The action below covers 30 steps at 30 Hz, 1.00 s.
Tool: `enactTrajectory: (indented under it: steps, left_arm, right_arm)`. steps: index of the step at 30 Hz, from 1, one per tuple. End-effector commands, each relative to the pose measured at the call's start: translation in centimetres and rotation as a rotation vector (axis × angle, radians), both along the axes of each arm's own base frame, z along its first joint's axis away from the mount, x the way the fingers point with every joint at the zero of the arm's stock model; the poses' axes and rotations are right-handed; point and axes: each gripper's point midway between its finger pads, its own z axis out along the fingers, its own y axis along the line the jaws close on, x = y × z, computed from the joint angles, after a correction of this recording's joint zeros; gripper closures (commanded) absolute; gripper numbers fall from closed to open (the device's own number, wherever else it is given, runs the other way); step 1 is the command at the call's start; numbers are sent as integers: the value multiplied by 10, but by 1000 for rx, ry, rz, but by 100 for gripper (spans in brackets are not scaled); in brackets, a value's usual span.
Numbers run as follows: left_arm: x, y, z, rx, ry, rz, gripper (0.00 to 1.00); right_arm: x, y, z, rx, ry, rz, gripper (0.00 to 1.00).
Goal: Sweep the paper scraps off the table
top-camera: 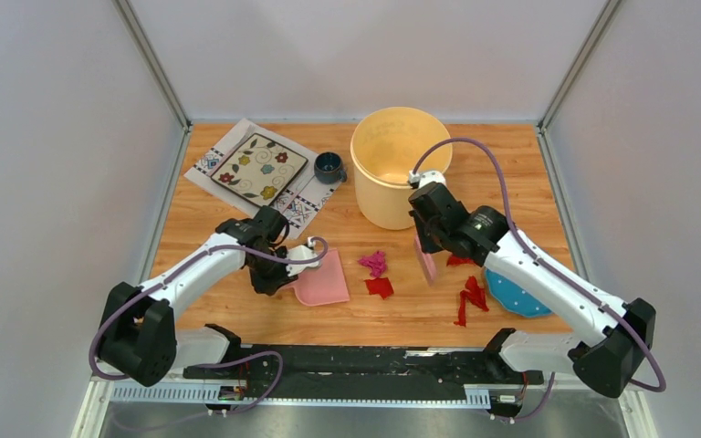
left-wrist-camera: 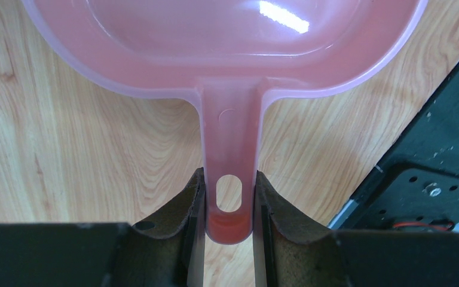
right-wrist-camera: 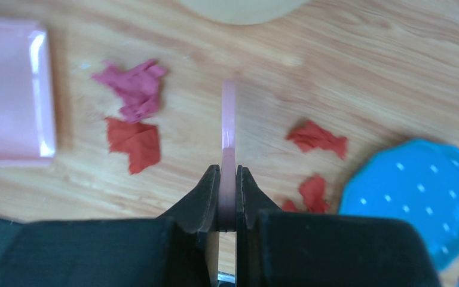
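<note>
Red and magenta paper scraps lie on the wooden table (top-camera: 511, 164): a magenta scrap (top-camera: 373, 264) and a red one (top-camera: 380, 287) in the middle, more red scraps (top-camera: 471, 297) to the right. In the right wrist view they show as a magenta scrap (right-wrist-camera: 133, 88), a red scrap (right-wrist-camera: 134, 143) and further red scraps (right-wrist-camera: 317, 139). My left gripper (top-camera: 283, 274) is shut on the handle of the pink dustpan (top-camera: 322, 279), which also shows in the left wrist view (left-wrist-camera: 227, 48). My right gripper (top-camera: 427, 251) is shut on the pink brush (top-camera: 425, 262), edge-on in the right wrist view (right-wrist-camera: 229, 128), between the two scrap groups.
A cream bucket (top-camera: 400, 167) stands behind the brush. A blue dotted plate (top-camera: 517, 294) lies right of the scraps. A patterned placemat (top-camera: 306, 205) with a floral plate (top-camera: 259, 167) and a dark blue cup (top-camera: 329, 167) sit at the back left. The black base rail (top-camera: 356, 363) runs along the near edge.
</note>
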Motion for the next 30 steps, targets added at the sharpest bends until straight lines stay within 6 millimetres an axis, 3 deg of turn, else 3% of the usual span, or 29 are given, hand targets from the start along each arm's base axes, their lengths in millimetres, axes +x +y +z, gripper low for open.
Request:
enactTrajectory:
  steps: [1, 6, 9, 18, 22, 26, 27, 30]
  left_arm:
    - [4, -6, 15, -34, -30, -185, 100]
    - [10, -7, 20, 25, 23, -208, 100]
    - [14, -6, 17, 87, 42, -181, 100]
    - [26, 0, 10, 231, 61, -92, 100]
    - [30, -13, 14, 216, 65, -94, 100]
    - [27, -16, 9, 204, 99, -99, 100]
    - [26, -17, 8, 202, 101, -99, 100]
    - [24, -17, 5, 191, 108, -100, 100]
  right_arm:
    - [0, -60, 26, -138, -83, -357, 100]
    - [-23, -40, -1, -55, -52, -432, 100]
    - [-24, -25, -14, -24, -48, -447, 100]
    - [-16, 56, -27, 94, -6, -319, 100]
    - [-2, 99, -16, 241, -28, -246, 100]
    - [-9, 161, 4, 384, -20, -19, 100]
    - [-13, 180, 20, 435, -33, 55, 100]
    - [-25, 204, 48, 474, -78, 179, 100]
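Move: The pink scrap lies about 10 cm to the left of the right hand, 2 cm ahead and 16 cm below. The red scrap is some 9 cm left and 3 cm back, the dustpan about 22 cm left and 1 cm back, and the yellow bin 17 cm ahead and 5 cm left. From the left hand, the pink scrap is about 20 cm right and 8 cm ahead. Rightward first, about 3 cm, the right hand backs off, turning some 20 degrees clockwise and coming back 3 cm as it lowers; then it sweeps the brush fast leftwards behind the scraps into the dustpan, rising at the end. The left hand keeps the dustpan's handle, easing forward about 3 cm and tilting its mouth down towards the brush. ##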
